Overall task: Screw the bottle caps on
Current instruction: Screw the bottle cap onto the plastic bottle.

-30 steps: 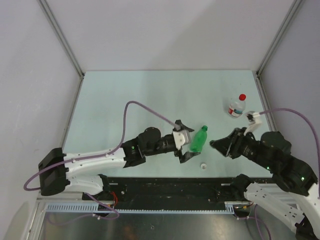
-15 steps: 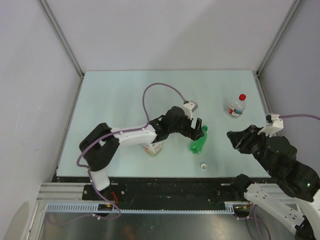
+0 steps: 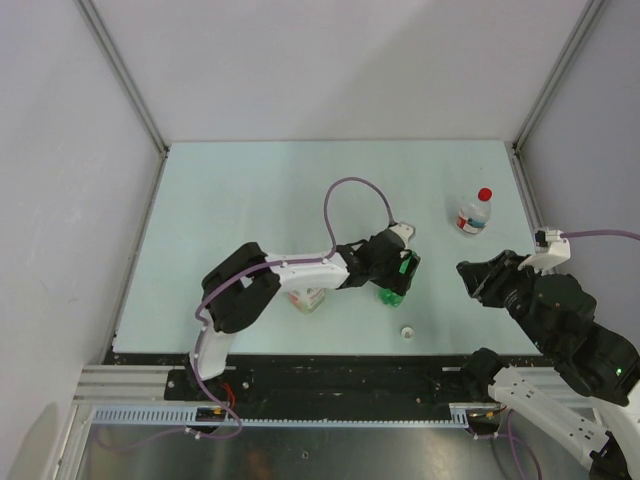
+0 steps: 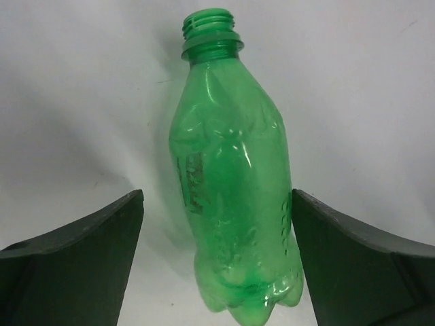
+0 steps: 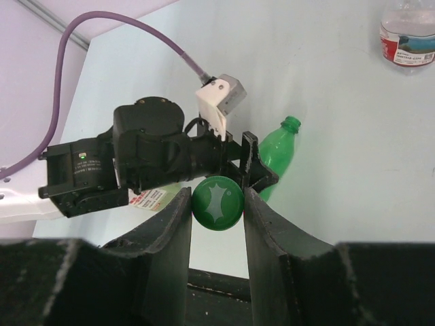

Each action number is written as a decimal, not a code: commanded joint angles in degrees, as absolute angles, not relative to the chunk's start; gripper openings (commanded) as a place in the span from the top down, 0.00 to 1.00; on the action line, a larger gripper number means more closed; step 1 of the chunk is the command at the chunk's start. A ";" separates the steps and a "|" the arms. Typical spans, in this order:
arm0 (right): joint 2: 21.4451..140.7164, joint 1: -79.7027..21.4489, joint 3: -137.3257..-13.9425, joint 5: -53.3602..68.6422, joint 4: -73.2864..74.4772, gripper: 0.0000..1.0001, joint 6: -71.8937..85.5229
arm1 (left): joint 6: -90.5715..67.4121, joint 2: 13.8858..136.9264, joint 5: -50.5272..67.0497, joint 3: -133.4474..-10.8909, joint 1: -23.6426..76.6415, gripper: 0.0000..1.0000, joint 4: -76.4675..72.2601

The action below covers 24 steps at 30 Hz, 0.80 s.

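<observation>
The green bottle (image 4: 231,197) lies on the table with its threaded neck bare. My left gripper (image 4: 217,261) is open around the bottle's base, one finger (image 4: 75,258) well clear and the other close to its side. In the top view the left gripper (image 3: 400,268) covers most of the green bottle (image 3: 389,295). My right gripper (image 5: 217,204) is shut on the green cap (image 5: 217,202), held in the air to the right of the bottle. The white cap (image 3: 407,330) lies loose near the front edge. The red cap (image 3: 485,194) sits on the small clear bottle (image 3: 470,217).
A clear orange-labelled bottle (image 3: 308,297) stands under the left forearm, its label (image 5: 153,198) showing in the right wrist view. The left arm's purple cable (image 3: 350,185) loops above the table. The right gripper (image 3: 472,280) hovers near the right wall.
My left arm has swung down and reached right, bringing its open jaws around the green bottle's base. The right gripper drew back to the right with the green cap.
</observation>
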State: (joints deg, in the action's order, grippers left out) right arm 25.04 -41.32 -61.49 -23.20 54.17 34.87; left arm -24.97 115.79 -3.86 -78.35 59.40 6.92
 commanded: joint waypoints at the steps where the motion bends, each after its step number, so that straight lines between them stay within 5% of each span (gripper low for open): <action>1: 24.39 -41.15 -61.26 -25.50 53.71 0.79 34.53 | -24.60 117.96 -7.58 -82.98 60.16 0.10 10.56; 12: 24.18 -41.18 -60.78 -25.84 54.11 0.79 34.83 | -20.86 121.61 -4.55 -86.70 61.00 0.44 12.65; 16: 23.98 -41.17 -60.80 -25.86 54.22 0.79 34.89 | -19.11 120.98 -4.20 -87.27 61.00 0.66 12.67; 19: 23.98 -41.16 -60.76 -25.97 54.23 0.79 34.89 | -16.90 119.51 -4.59 -87.79 60.96 0.95 12.66; 24: 23.91 -41.16 -60.74 -25.70 53.83 0.79 34.63 | -14.55 116.69 0.22 -89.05 60.04 1.00 12.73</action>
State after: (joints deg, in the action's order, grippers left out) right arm 24.69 -41.32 -60.77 -24.62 54.65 34.89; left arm -17.85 121.01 -3.84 -85.54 60.60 13.17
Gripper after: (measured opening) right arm 0.369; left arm 0.634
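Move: The green plastic bottle lies on its side under the left hand's open fingers, neck pointing forward and to the right; its middle is about 2 cm ahead, 1 cm to the right and 2 cm below. Around that hand, the white cap is roughly 13 cm back and 3 cm right, the red-capped bottle 17 cm ahead and 21 cm right, the clear bottle 4 cm back and 23 cm left. From the raised right hand, the green bottle's middle is some 12 cm ahead, 7 cm left and 29 cm below. The left hand sinks the last 2 cm or so over the green bottle, its pads straddling the lower half of the body, while the fingers close from nearly wide open to about two thirds and pinch the bottle from both sides. Once they have shut on the plastic, the hand stays nearly in place, keeps its grip with rising gripper effort and turns only some 5 degrees clockwise. ##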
